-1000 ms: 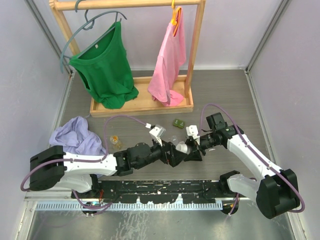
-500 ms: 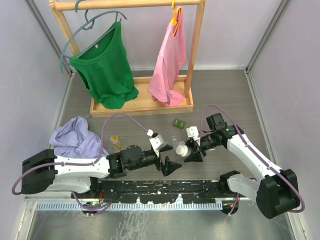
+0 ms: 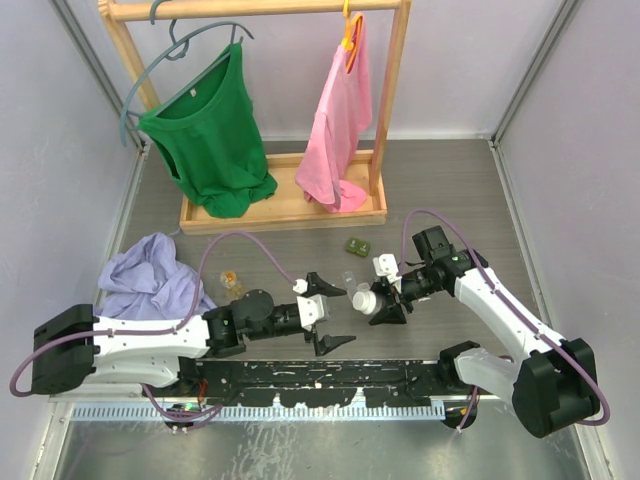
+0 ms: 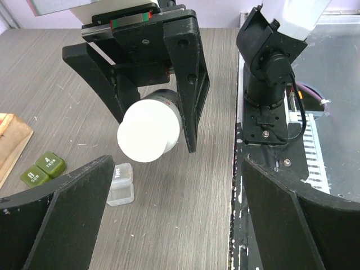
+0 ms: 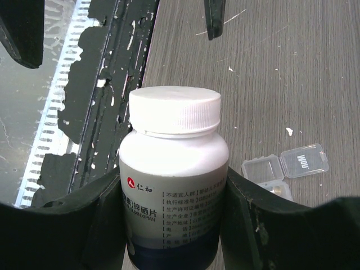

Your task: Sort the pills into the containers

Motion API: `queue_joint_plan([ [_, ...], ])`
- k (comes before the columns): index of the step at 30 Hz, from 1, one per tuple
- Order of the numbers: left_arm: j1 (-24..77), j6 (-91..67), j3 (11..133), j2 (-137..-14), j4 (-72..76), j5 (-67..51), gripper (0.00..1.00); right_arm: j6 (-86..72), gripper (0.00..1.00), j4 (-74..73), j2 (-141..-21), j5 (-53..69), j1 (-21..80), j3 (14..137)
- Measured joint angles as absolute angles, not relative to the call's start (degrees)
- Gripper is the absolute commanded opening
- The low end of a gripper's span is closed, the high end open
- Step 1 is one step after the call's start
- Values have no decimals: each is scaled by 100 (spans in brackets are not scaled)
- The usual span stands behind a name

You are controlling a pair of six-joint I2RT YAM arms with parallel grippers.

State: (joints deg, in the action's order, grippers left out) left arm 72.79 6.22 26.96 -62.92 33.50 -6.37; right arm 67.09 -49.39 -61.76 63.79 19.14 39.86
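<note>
My right gripper (image 3: 385, 300) is shut on a white pill bottle (image 3: 364, 299) with its white cap on, held level above the table; its fingers clamp the labelled body (image 5: 171, 185). My left gripper (image 3: 331, 314) stands wide open with nothing in it, a little left of the cap, which faces it (image 4: 149, 129). The clear container (image 3: 348, 278) lies on the table just behind the bottle, one lid flipped open (image 5: 284, 169). The dark green container (image 3: 358, 246) lies farther back (image 4: 42, 169). The pills are hidden.
A wooden rack (image 3: 285, 210) with a green top and a pink top stands at the back. A lilac cloth (image 3: 150, 270) is heaped at the left, a small orange object (image 3: 230, 283) beside it. The black mounting rail (image 3: 320, 380) runs along the near edge.
My left gripper has stayed wide open and drawn back to the left. The right gripper and the bottle have stayed put.
</note>
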Motion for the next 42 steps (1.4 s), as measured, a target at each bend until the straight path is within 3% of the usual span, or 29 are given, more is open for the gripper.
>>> queue_joint_plan([
  [12, 6667, 694, 2698, -6427, 3409, -1500, 100, 6764, 1, -4989, -6176, 6379, 1914, 3986],
  [22, 6591, 703, 2952, -6893, 3406, -1629, 88, 6801, 1, -5024, -6176, 6381, 1914, 3988],
  [32, 6587, 596, 3269, -7446, 3708, -1520, 68, 6851, 1, -5043, -6176, 6405, 1914, 3988],
  [42, 6591, 242, 3269, -7577, 3795, -1448, 37, 6873, 1, -5065, -6176, 6412, 1914, 3988],
])
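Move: Just to the right of the open left gripper and about 3 cm farther out is the white bottle cap, some 4 cm to the right and 2 cm lower. The clear pill box lies on the table about 8 cm ahead of the left hand, 5 cm to its right and 14 cm below; the green pill box is some 17 cm ahead, 6 cm right, at the same depth. From the right hand, gripping the bottle body, the cap is about 4 cm left, level front to back, and 1 cm up. Easing forward first, then on to the right as well, the left hand travels about 5 cm in all, sinking some 2 cm, to bring its level, right-pointing fingers around the cap. On the way in they close from wide open to roughly half, ending with a tip against either side of the cap, while the right hand holds the bottle still. ##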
